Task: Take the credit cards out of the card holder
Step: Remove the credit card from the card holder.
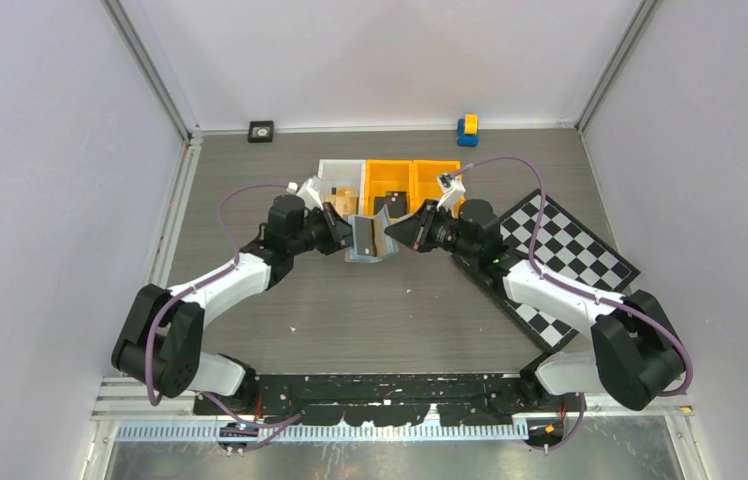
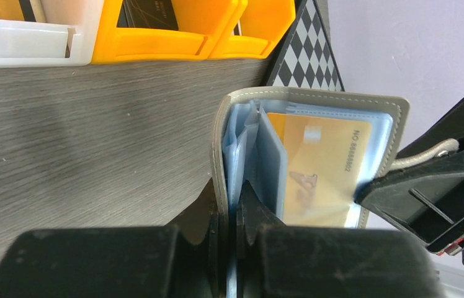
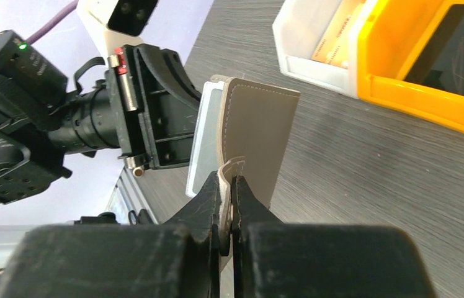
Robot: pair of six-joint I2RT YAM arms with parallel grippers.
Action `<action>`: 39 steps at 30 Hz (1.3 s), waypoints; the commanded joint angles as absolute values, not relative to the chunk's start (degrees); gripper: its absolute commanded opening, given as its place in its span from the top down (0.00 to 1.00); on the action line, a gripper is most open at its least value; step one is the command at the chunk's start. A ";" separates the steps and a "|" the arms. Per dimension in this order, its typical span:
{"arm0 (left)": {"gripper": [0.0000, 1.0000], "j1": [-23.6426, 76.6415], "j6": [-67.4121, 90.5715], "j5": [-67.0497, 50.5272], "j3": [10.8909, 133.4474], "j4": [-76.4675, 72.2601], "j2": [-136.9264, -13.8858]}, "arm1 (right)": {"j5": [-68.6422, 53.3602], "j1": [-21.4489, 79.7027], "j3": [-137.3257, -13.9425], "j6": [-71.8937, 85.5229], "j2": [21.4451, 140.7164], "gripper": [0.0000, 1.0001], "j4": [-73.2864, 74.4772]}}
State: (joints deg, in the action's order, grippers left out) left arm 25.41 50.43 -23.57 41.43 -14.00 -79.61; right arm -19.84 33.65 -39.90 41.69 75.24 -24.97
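The grey card holder stands open on edge in front of the bins, held from both sides. My left gripper is shut on its left cover and a blue-grey pocket leaf. My right gripper is shut on the holder's strap tab at the other cover. An orange credit card sits in a clear inner pocket. In the white bin lies another orange card. A black card lies in the orange bin.
White and orange bins stand in a row just behind the card holder. A checkerboard mat lies under the right arm. A blue-and-yellow block and a small black square sit by the back wall.
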 commanded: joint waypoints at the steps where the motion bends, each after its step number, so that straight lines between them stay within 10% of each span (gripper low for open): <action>1: 0.98 25.84 49.44 -23.72 44.59 -14.02 -79.38 | -14.68 34.67 -42.35 39.70 72.34 1.00 -22.14; 17: 0.40 21.93 56.49 -26.13 35.83 -28.18 -72.96 | -11.53 31.26 -38.37 43.23 68.19 0.99 -24.15; 32: 0.28 20.26 60.51 -25.85 31.04 -36.70 -72.67 | -15.47 29.94 -37.64 46.04 69.09 0.99 -27.85; 39: 0.00 18.83 63.42 -26.45 29.12 -40.90 -72.47 | -17.05 29.19 -37.04 47.57 69.91 1.00 -30.00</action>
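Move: The card holder is upright and partly folded between the hands, with both already pinching it. Its gold credit card, showing in a pocket, is about 6 cm right of the left hand, 1 cm ahead and a touch higher, and about 2 cm left of the right hand, level fore and aft. From the left hand, the white bin stands some 12 cm ahead and 2 cm left, the middle yellow bin 12 cm ahead and 9 cm right, both roughly 13 cm lower. The left hand lets go of the holder's left edge, fingers opening from nearly shut to fully wide as it moves about 3 cm left and, with small bobs, ends 2–3 cm higher, its wrist rolling some 15 degrees left side down. Meanwhile the right hand keeps its pinch on the right side and draws the holder about 4 cm to the right, slightly forward and, after a small dip, up, swinging roughly 10 degrees clockwise before nearly settling. ##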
